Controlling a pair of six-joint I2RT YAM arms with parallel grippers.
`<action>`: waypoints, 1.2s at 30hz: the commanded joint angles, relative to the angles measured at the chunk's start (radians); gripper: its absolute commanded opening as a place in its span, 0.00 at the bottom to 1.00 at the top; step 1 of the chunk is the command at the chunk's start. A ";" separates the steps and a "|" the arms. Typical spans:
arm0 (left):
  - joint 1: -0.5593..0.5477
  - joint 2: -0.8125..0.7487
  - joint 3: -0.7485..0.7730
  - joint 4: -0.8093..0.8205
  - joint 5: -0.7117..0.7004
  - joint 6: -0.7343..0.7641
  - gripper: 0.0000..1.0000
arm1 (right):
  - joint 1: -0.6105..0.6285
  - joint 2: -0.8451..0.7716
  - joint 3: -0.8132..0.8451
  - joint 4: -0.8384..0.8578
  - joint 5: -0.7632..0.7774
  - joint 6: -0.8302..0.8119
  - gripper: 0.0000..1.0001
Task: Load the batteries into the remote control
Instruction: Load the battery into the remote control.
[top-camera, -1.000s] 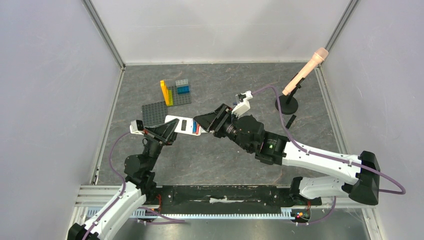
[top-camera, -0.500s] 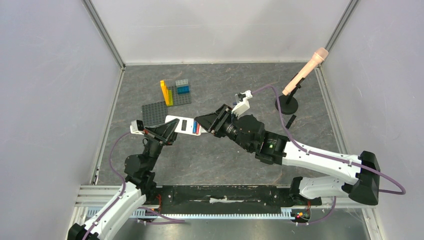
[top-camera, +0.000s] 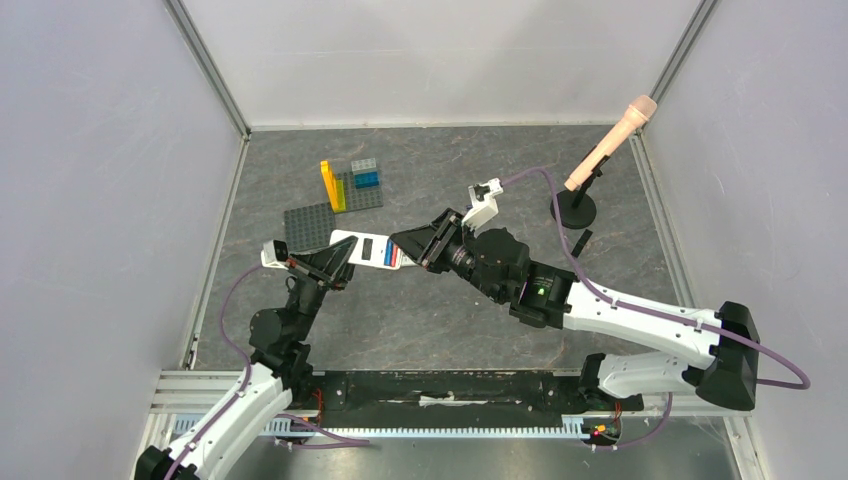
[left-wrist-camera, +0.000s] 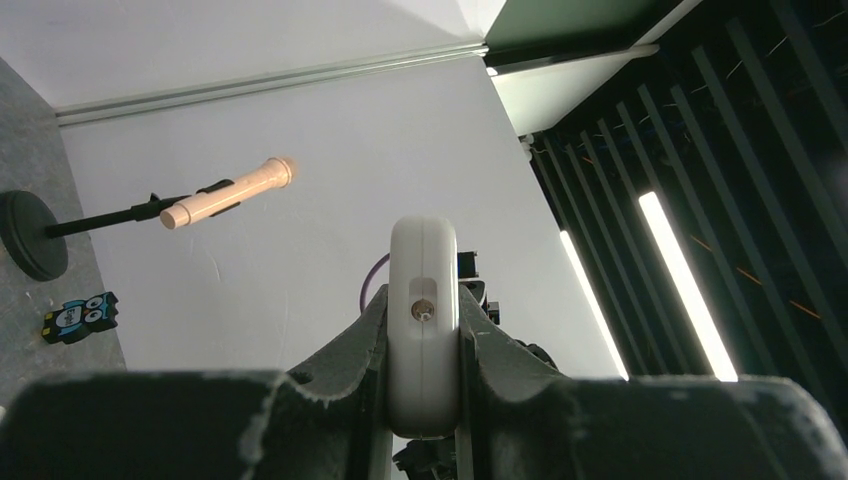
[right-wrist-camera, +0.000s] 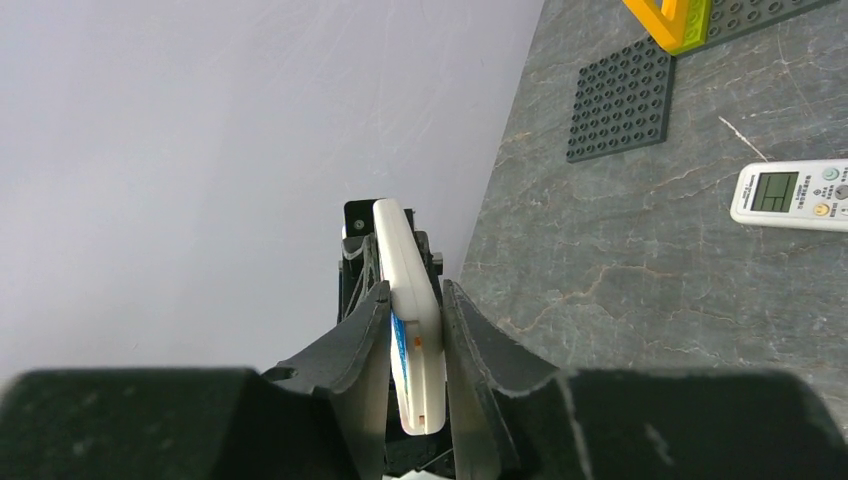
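Observation:
A white remote control hangs above the table between my two grippers. My left gripper is shut on its left end, and in the left wrist view the rounded end sits pinched between both fingers. My right gripper is shut on the other end, with its fingers pressed on both faces of the remote control. A blue and a red battery lie side by side in the open compartment. A blue battery edge shows beside the right gripper's left finger.
A second white remote with a display lies on the table. Dark stud plates with yellow and blue bricks sit at the back left. A microphone on a round stand is at the back right, and a small owl figure lies near it.
My right gripper's jaws have closed in onto the remote control's end. The left gripper and the remote control have stayed in place.

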 joint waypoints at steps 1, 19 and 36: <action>0.000 0.001 0.055 0.096 -0.047 -0.056 0.02 | 0.001 0.016 0.008 -0.040 -0.034 -0.049 0.25; 0.000 -0.051 0.149 -0.168 -0.048 -0.144 0.02 | 0.083 0.076 0.090 -0.168 0.202 -0.422 0.25; 0.000 -0.116 0.223 -0.489 0.034 -0.020 0.02 | 0.044 -0.031 0.039 -0.123 0.147 -0.402 0.82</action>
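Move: The batteries lie in the open bay of the held white remote, already between the right fingertips: about 1 cm left of the right hand point, 1 cm back and level with it. The left gripper, pinching the remote's other end, is some 7 cm to the right hand's left; the second remote lies on the table roughly 6 cm ahead, in line sideways and some 27 cm below. From the left hand the batteries are about 6 cm right, 1 cm back and level. The right hand keeps its pinch on the remote's battery end while easing about 1 cm forward and starting to roll, then opens its fingers wide to let go, sinking some 3 cm and drawing about 2 cm to the right as the roll reaches some 30 degrees, its left side dropping. Meanwhile the left hand keeps hold of the other end, moves about 1 cm forward and then about 1 cm down, and tips its fingers downward by some 15 degrees. ##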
